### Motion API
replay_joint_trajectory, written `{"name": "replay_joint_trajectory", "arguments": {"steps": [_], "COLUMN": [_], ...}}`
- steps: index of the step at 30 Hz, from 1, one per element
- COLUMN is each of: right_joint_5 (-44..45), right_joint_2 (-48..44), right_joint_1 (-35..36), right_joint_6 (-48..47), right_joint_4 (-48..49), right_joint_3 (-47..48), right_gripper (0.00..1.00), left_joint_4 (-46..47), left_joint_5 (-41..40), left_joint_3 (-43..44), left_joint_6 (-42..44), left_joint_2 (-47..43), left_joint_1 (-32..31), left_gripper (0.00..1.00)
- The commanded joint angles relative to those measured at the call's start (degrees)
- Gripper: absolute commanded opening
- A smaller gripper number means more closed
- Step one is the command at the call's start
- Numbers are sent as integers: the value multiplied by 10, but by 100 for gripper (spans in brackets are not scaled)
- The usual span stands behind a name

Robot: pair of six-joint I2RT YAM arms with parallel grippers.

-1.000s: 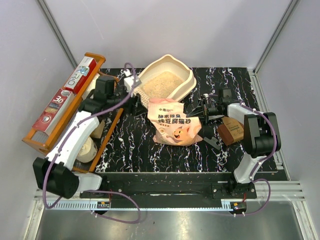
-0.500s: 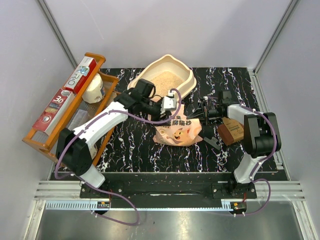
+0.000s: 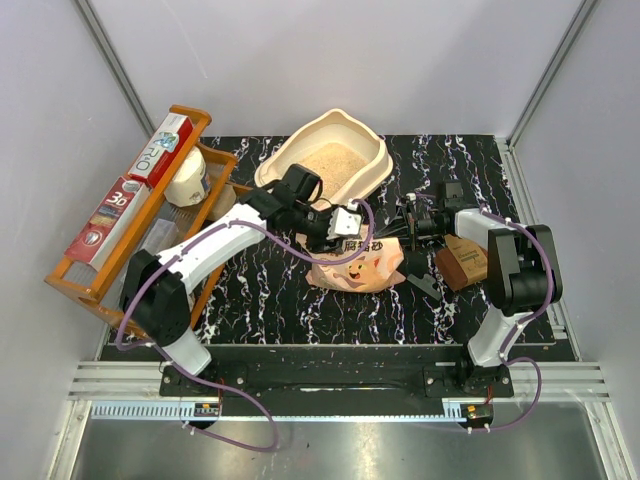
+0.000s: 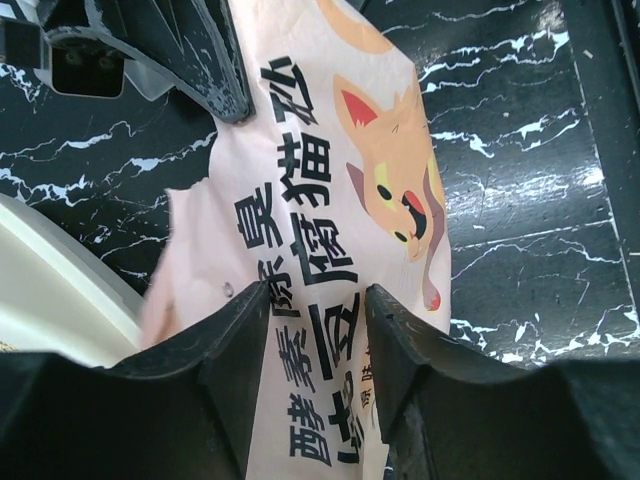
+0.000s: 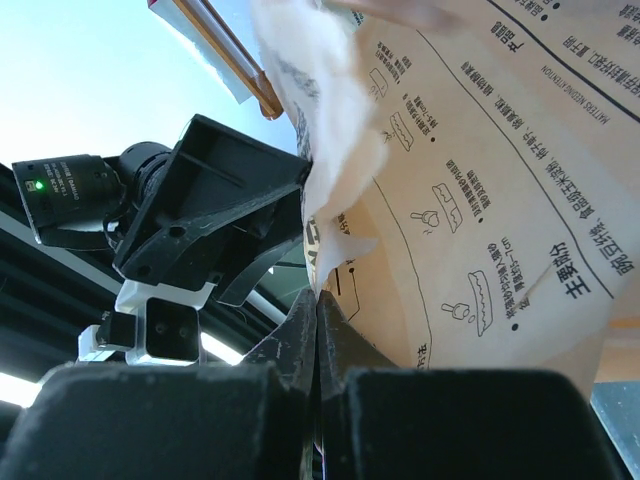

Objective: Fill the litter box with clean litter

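Note:
The cream litter box (image 3: 372, 172) stands at the back of the table with pale clean litter (image 3: 325, 162) in it; its rim (image 4: 60, 300) shows in the left wrist view. In front of it lies the pink cat-printed bag (image 3: 358, 265). My left gripper (image 3: 350, 236) hovers over the bag's top end, jaws apart, and the bag's printed face (image 4: 330, 200) shows between its fingers (image 4: 240, 340). My right gripper (image 3: 405, 226) is shut on the bag's right edge (image 5: 480, 200), with its tips (image 5: 317, 302) pinching the paper.
An orange wooden rack (image 3: 95, 275) along the left holds flat boxes (image 3: 160, 148) and a white bottle (image 3: 187, 180). A brown box (image 3: 462, 260) sits by the right arm. Grey walls close in the back and sides.
My left arm has swung from the rack across to the bag and now covers its top. The right gripper has kept its hold on the bag's edge.

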Motion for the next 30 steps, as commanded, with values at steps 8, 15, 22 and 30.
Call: {"name": "replay_joint_trajectory", "arguments": {"steps": [8,15,22,30], "right_joint_5": [-59,-39,197,262], "right_joint_2": [-18,-26,-65,-274], "right_joint_1": [0,-25,-57,-34], "right_joint_6": [13,-30,-485,-900], "right_joint_4": [-9,-15,-310,-248], "right_joint_3": [-1,12,267,149], "right_gripper": [0,10,50,61], "left_joint_4": [-28,-27,8,69], "left_joint_5": [-10,-5,20,29], "left_joint_3": [30,40,21,-7], "left_joint_6": [48,-13,-99,-202], "left_joint_2": [27,25,11,3], "left_joint_1": [-3,0,3,4], "left_gripper": [31,10,6,5]}}
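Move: The bag I am about to grip is right under my left hand: its middle is some 3 cm back, about 1 cm to the right and 8 cm below, its top fold between my open fingers. The litter box lies about 17 cm ahead, 5 cm to the left and 12 cm lower. My right hand still pinches the bag's rim, the bag's middle 6 cm to its left, 3 cm back, 8 cm down; from that hand the scoop lies about 12 cm to the right, 4 cm ahead and 14 cm below. My left hand sinks about 2 cm onto the bag's top and closes its fingers, pinching the folded plastic, then turns slightly while keeping hold. Once that grip is nearly shut, my right hand opens and lets go of the rim, swings forward and then partly back as it rises about 10 cm and draws off to the right, rolling nearly 80 degrees about its fingers. ##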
